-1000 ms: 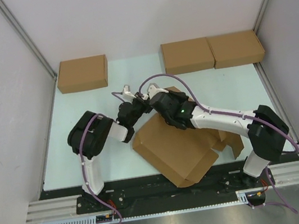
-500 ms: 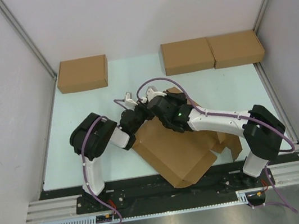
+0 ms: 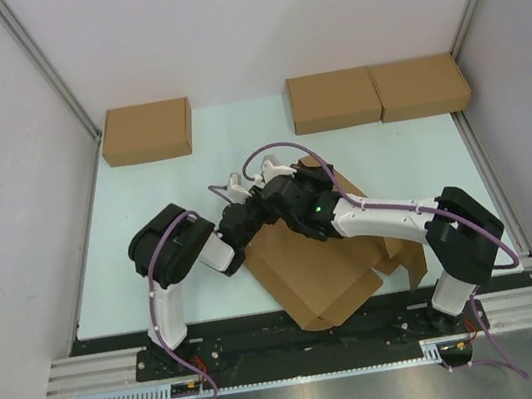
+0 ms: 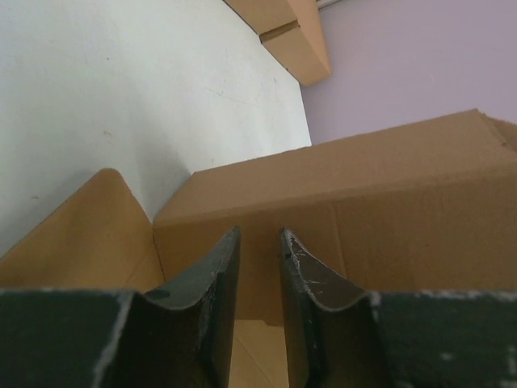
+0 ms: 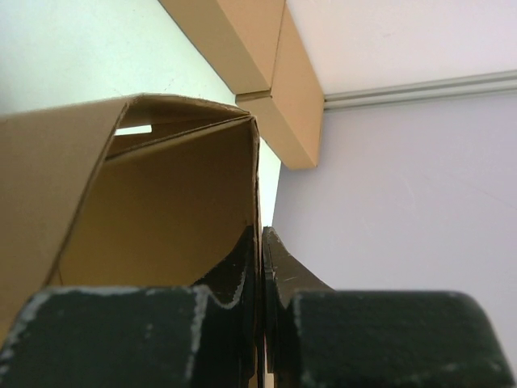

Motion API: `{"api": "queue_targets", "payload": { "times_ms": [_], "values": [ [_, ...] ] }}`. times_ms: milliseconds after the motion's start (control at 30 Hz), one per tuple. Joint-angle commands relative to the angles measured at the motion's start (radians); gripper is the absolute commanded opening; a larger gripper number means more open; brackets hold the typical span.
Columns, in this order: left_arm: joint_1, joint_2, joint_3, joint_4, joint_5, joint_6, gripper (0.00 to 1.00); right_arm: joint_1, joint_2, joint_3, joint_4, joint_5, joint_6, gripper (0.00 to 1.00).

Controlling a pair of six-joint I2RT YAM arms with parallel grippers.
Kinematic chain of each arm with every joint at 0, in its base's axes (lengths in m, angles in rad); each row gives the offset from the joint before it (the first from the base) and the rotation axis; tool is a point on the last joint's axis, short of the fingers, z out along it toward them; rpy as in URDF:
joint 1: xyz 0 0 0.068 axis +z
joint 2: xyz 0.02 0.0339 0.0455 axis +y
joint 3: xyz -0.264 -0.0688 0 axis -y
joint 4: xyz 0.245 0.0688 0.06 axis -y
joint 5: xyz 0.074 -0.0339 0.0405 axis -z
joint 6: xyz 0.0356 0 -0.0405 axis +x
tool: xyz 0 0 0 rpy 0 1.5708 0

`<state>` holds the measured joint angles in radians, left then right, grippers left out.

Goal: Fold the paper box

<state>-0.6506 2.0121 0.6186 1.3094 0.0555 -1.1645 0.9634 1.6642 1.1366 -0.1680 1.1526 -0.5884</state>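
Observation:
The paper box lies partly folded in the middle of the table, a wide brown panel with one wall raised at its far left corner. My right gripper is shut on the thin top edge of that raised wall. In the right wrist view the gripper has the cardboard edge running down between its fingers. My left gripper sits just left of it. In the left wrist view the gripper is open by a narrow gap, nothing between the fingers, facing the outside of a standing wall.
Three compact brown boxes sit along the back of the table: one at the left and two side by side at the right. White panels close the cell at the left, right and back. Loose flaps of the sheet lie by the right arm.
The left wrist has drifted toward the near side. The left jaws have opened a little. The right jaws stay clamped on the cardboard.

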Motion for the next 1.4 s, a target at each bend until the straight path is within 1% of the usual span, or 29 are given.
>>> {"api": "queue_targets", "payload": {
  "times_ms": [0, 100, 233, 433, 833, 933, 1033, 1067, 1233, 1267, 1367],
  "values": [
    [-0.034, 0.014, -0.005, 0.362, -0.043, 0.069, 0.32, 0.005, 0.005, -0.006, 0.070, 0.030, 0.033, 0.00],
    [-0.034, 0.034, -0.003, 0.416, -0.052, 0.110, 0.34, -0.002, -0.012, -0.006, 0.055, 0.007, 0.079, 0.00],
    [-0.035, 0.028, 0.021, 0.416, -0.040, 0.224, 0.36, -0.006, -0.015, -0.009, 0.022, -0.022, 0.128, 0.00],
    [-0.043, 0.005, 0.036, 0.416, -0.034, 0.345, 0.41, -0.009, -0.017, -0.020, 0.012, -0.056, 0.166, 0.00],
    [-0.046, 0.019, 0.125, 0.415, -0.014, 0.430, 0.47, -0.012, -0.014, -0.032, -0.013, -0.100, 0.203, 0.00],
    [-0.046, 0.022, 0.141, 0.416, -0.016, 0.454, 0.51, -0.012, -0.012, -0.032, -0.018, -0.113, 0.211, 0.00],
    [-0.046, 0.020, 0.156, 0.416, -0.005, 0.480, 0.57, -0.012, -0.012, -0.032, -0.024, -0.125, 0.216, 0.00],
    [-0.044, 0.020, 0.161, 0.416, 0.001, 0.486, 0.63, -0.015, -0.014, -0.032, -0.025, -0.132, 0.217, 0.00],
    [-0.046, 0.008, 0.162, 0.416, 0.018, 0.522, 0.78, -0.032, -0.032, -0.032, -0.036, -0.160, 0.228, 0.00],
    [-0.044, 0.008, 0.162, 0.416, 0.027, 0.529, 0.89, -0.034, -0.037, -0.032, -0.044, -0.174, 0.232, 0.00],
    [-0.046, 0.005, 0.167, 0.416, 0.064, 0.548, 0.91, -0.048, -0.055, -0.032, -0.056, -0.214, 0.246, 0.00]
  ]
}}
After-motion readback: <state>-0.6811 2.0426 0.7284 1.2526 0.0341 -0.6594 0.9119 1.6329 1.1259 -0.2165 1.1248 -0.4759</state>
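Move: The left hand's partly open fingers point forward-right at the box's rounded corner tab, about 5 cm ahead, 3 cm to the left and 3 cm below. The box's end wall meets that tab along a seam; the wall's middle is some 5 cm ahead of the left hand, 4 cm to its right and level with it. The right hand already grips an upstanding cardboard edge; from it the tab is about 5 cm ahead, 11 cm left and 14 cm down. The left hand first sinks about 2 cm beside the box corner, then eases some 3 cm forward and slightly right towards the seam, rising a little, while it rolls about 30 degrees clockwise as seen from behind the hand and spreads its fingers nearly fully, one to the tab's side and the other to the end wall's. The right hand keeps its closed pinch on the upstanding edge and shifts about 2 cm to the right, late for the most part, tilting only slightly. ##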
